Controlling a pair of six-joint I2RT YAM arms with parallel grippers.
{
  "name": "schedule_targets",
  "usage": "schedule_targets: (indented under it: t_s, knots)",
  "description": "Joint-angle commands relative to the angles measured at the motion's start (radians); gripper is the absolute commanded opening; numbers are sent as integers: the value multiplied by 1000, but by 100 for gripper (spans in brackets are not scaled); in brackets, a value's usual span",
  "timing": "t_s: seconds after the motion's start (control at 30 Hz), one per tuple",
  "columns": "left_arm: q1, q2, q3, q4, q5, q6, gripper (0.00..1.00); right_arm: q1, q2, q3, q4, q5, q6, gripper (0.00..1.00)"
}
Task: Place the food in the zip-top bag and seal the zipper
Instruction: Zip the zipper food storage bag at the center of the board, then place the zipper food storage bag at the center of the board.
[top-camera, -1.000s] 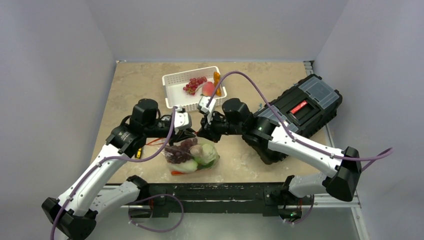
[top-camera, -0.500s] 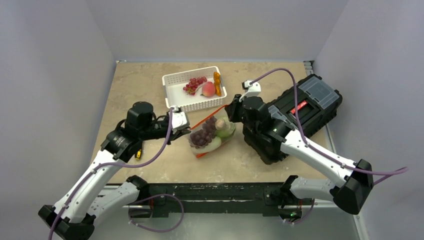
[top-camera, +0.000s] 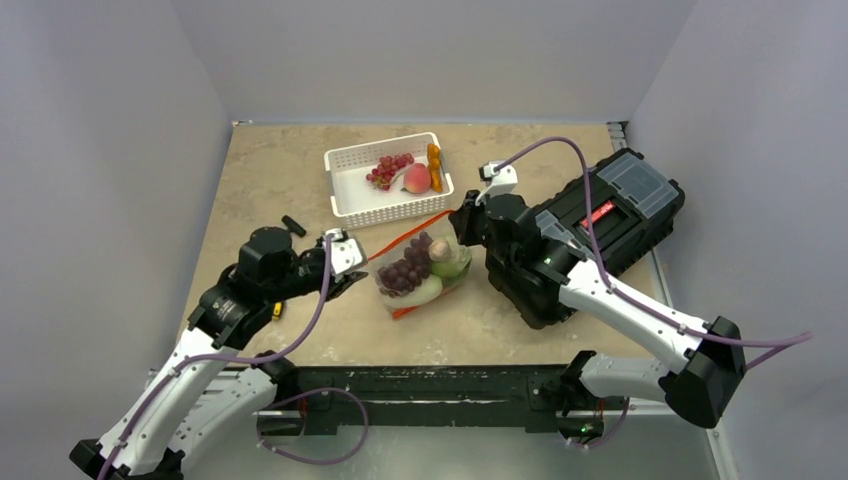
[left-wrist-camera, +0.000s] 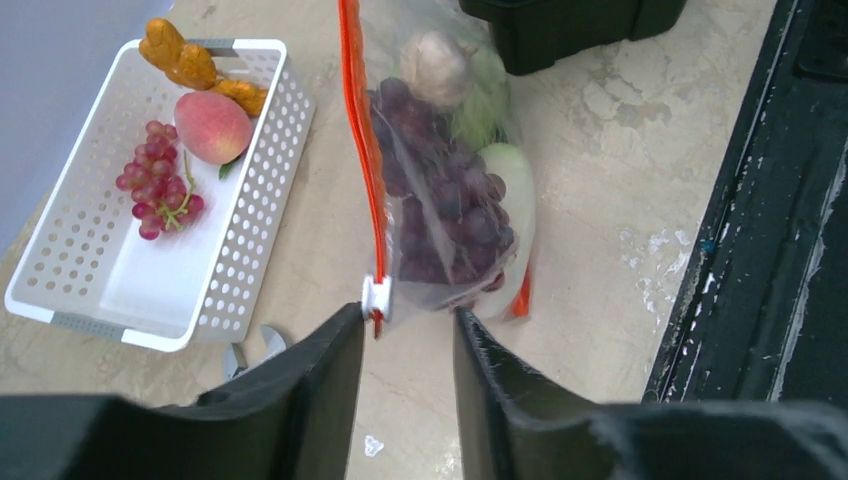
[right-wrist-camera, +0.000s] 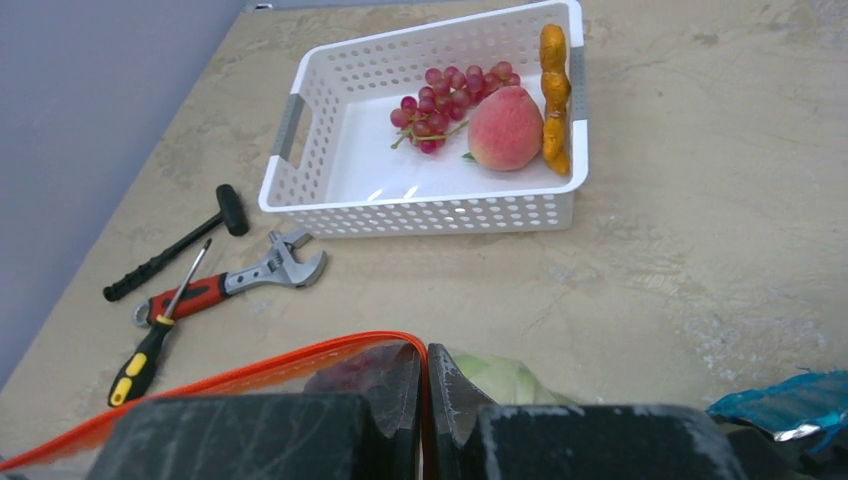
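Note:
The zip-top bag (top-camera: 420, 272) hangs from my right gripper over mid-table with dark purple grapes (left-wrist-camera: 440, 190), a white oval piece (left-wrist-camera: 435, 65), cabbage (left-wrist-camera: 487, 105) and cucumber (left-wrist-camera: 512, 185) inside. Its red-orange zipper (left-wrist-camera: 352, 130) ends at a white tab (left-wrist-camera: 376, 296). My left gripper (left-wrist-camera: 408, 315) is open, the tab just off its left fingertip, nothing between the fingers. My right gripper (right-wrist-camera: 425, 350) is shut on the far end of the zipper (right-wrist-camera: 250, 378) by the bag's corner. Red grapes (right-wrist-camera: 445, 95), a peach (right-wrist-camera: 505, 128) and a knobbly orange piece (right-wrist-camera: 553, 90) lie in the white basket (right-wrist-camera: 420, 205).
A black toolbox (top-camera: 590, 235) stands right of the bag, under my right arm. A wrench (right-wrist-camera: 240, 278), a yellow-and-black screwdriver (right-wrist-camera: 160, 340) and a black-handled tool (right-wrist-camera: 170, 258) lie left of the basket. The table's front edge (left-wrist-camera: 720, 250) runs close to the bag.
The right gripper pulled the bag back and to the right. The left gripper then opened off the zipper tab and drew back toward the front left.

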Motion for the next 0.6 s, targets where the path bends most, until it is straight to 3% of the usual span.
schedule_targets:
  t_s: [0.0,0.1,0.17,0.43,0.57]
  knots:
    - [0,-16,2,-12,-78,-40,44,-32,-5,-9,116,-42,-100,0]
    - [1,-46,-4,22,-186,-56,59,-32,8,3,144,-76,-99,0]
    - [1,-83,-20,51,-280,-63,63,-32,21,26,151,-95,-84,0]
    - [2,-236,-91,147,-617,-58,64,-32,170,329,16,60,-178,0]
    - [2,-260,-102,158,-675,-55,64,-32,155,353,49,29,-265,0]
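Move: The white zipper slider, at the left end of the bag's orange zipper, sits beside the left fingertips, about 2 cm ahead, 2 cm right and level with them. The food in the bag lies some 12 cm right and 1 cm ahead; the wrench head 6 cm ahead, 8 cm left on the board. From the right hand, which holds the zipper's right end, the slider is about 18 cm left and 9 cm back; the white basket is 10 cm ahead, 16 cm left, well below. Open the left gripper wide and draw it off the slider to the left by about 9 cm, with a little forward and up, swinging the wrist some 30 degrees counter-clockwise and lifting the fingertips. Keep the right fingers shut on the zipper's right corner and, after a slow start, carry the bag forward and up towards the basket, slightly left. ##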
